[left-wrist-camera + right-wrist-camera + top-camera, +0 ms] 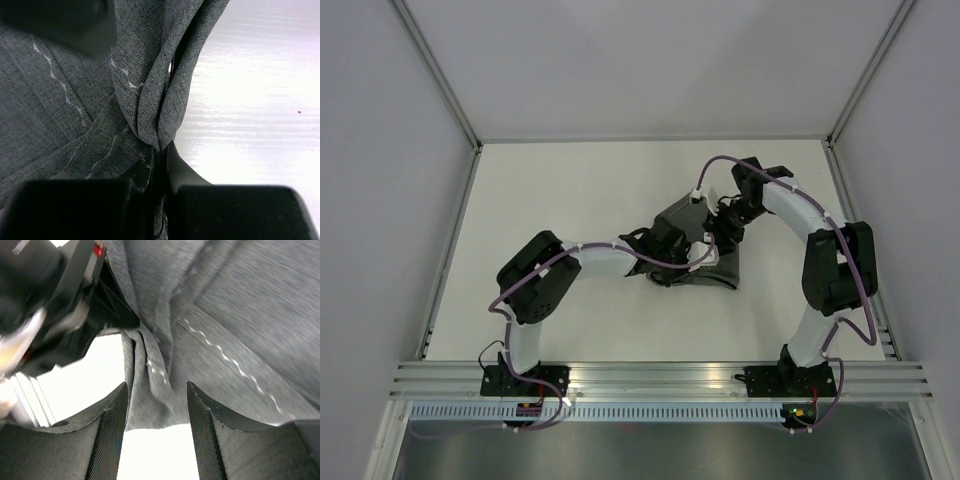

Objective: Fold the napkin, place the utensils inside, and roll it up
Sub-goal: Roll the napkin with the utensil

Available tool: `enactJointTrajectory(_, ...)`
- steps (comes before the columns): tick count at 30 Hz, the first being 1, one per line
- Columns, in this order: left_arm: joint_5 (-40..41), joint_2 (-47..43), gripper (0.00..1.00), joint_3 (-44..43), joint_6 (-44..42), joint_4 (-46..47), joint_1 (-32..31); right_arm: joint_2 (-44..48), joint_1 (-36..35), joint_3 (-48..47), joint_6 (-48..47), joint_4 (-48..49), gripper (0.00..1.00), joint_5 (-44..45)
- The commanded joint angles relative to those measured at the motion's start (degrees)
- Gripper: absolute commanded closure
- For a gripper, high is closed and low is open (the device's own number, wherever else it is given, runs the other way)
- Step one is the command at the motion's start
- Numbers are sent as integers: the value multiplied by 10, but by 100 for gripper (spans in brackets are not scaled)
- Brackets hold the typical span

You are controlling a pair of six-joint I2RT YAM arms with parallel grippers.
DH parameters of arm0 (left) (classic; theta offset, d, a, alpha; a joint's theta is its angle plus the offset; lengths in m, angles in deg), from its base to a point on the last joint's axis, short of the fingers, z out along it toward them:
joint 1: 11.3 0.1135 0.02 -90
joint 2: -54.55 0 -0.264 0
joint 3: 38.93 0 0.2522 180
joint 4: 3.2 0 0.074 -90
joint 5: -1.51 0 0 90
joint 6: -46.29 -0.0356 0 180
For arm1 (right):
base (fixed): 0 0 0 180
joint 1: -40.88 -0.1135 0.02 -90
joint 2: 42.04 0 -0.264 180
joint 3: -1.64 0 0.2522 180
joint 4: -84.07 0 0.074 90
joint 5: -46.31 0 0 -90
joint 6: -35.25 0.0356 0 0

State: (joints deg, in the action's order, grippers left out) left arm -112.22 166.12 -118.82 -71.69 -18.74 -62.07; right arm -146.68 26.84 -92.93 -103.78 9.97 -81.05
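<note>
The dark grey napkin (712, 262) lies bunched and partly lifted at the middle of the table, between the two arms. My left gripper (667, 243) is shut on a gathered fold of the napkin (155, 100), and its fingertips (161, 150) pinch the cloth where pale hem stitching runs past. My right gripper (727, 222) is open. The napkin (225, 315) lies below its fingers (114, 410) without being pinched. The utensils are out of view except for a shiny sliver inside the gathered fold.
The white table (570, 190) is bounded by grey walls at the left, right and back, with a metal rail (660, 378) along the near edge. In the right wrist view the left arm's black wrist (55, 295) sits close, at the upper left.
</note>
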Motion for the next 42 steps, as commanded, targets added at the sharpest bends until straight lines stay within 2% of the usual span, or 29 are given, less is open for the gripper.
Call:
enactJointTrajectory(1,-105,26,98,-44,56,-84,34,46,31,27,22,60,44,-17)
enactJointTrajectory(7,-219,92,98,-133,85,-159,74,157,61,139,34,183,44,-10)
enactJointTrajectory(14,-284,183,98,-254,110,-280,100,305,49,303,21,316,44,20)
enactJointTrajectory(16,-307,205,98,-285,120,-306,102,323,26,325,18,344,44,51)
enactJointTrajectory(20,-323,241,98,-335,133,-354,107,349,-70,399,18,415,44,141)
enactJointTrajectory(24,-341,273,98,-376,134,-400,111,334,-144,448,14,522,44,226)
enactJointTrajectory(28,-355,293,98,-403,134,-430,117,306,-186,471,5,588,43,282)
enactJointTrajectory(35,-366,319,98,-429,119,-473,124,263,-241,471,-18,595,40,324)
enactJointTrajectory(42,-369,328,98,-442,112,-487,124,219,-243,465,-26,599,39,332)
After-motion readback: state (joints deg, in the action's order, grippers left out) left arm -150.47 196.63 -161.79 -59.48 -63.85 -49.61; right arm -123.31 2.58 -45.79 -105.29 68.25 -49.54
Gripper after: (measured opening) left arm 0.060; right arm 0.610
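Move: The left fingers already pinch the napkin's roll, which runs left-right along the near edge. The open right hand's next grip on that roll lies about 4 cm back, 4 cm to its left and 7 cm below. The left fingers' pinch point is roughly 5 cm back, 8 cm left and 7 cm below the right hand. The flat part's middle is about 4 cm ahead, 6 cm left and 8 cm below it, or 9 cm ahead and 2 cm right of the left hand. Keeping its pinch, the left hand turns the roll forward by some 55 degrees, its body swinging up and over to the far side while the fingertips creep about 1.5 cm forward and ease back slightly. The right hand, fingers staying open, first swings some 4 cm right and slightly up, clear of the left gripper, then goes back, left and down about 7–8 cm, tilting some 45 degrees until its fingers point forward, left and down astride the roll just right of the left fingertips, without closing. ##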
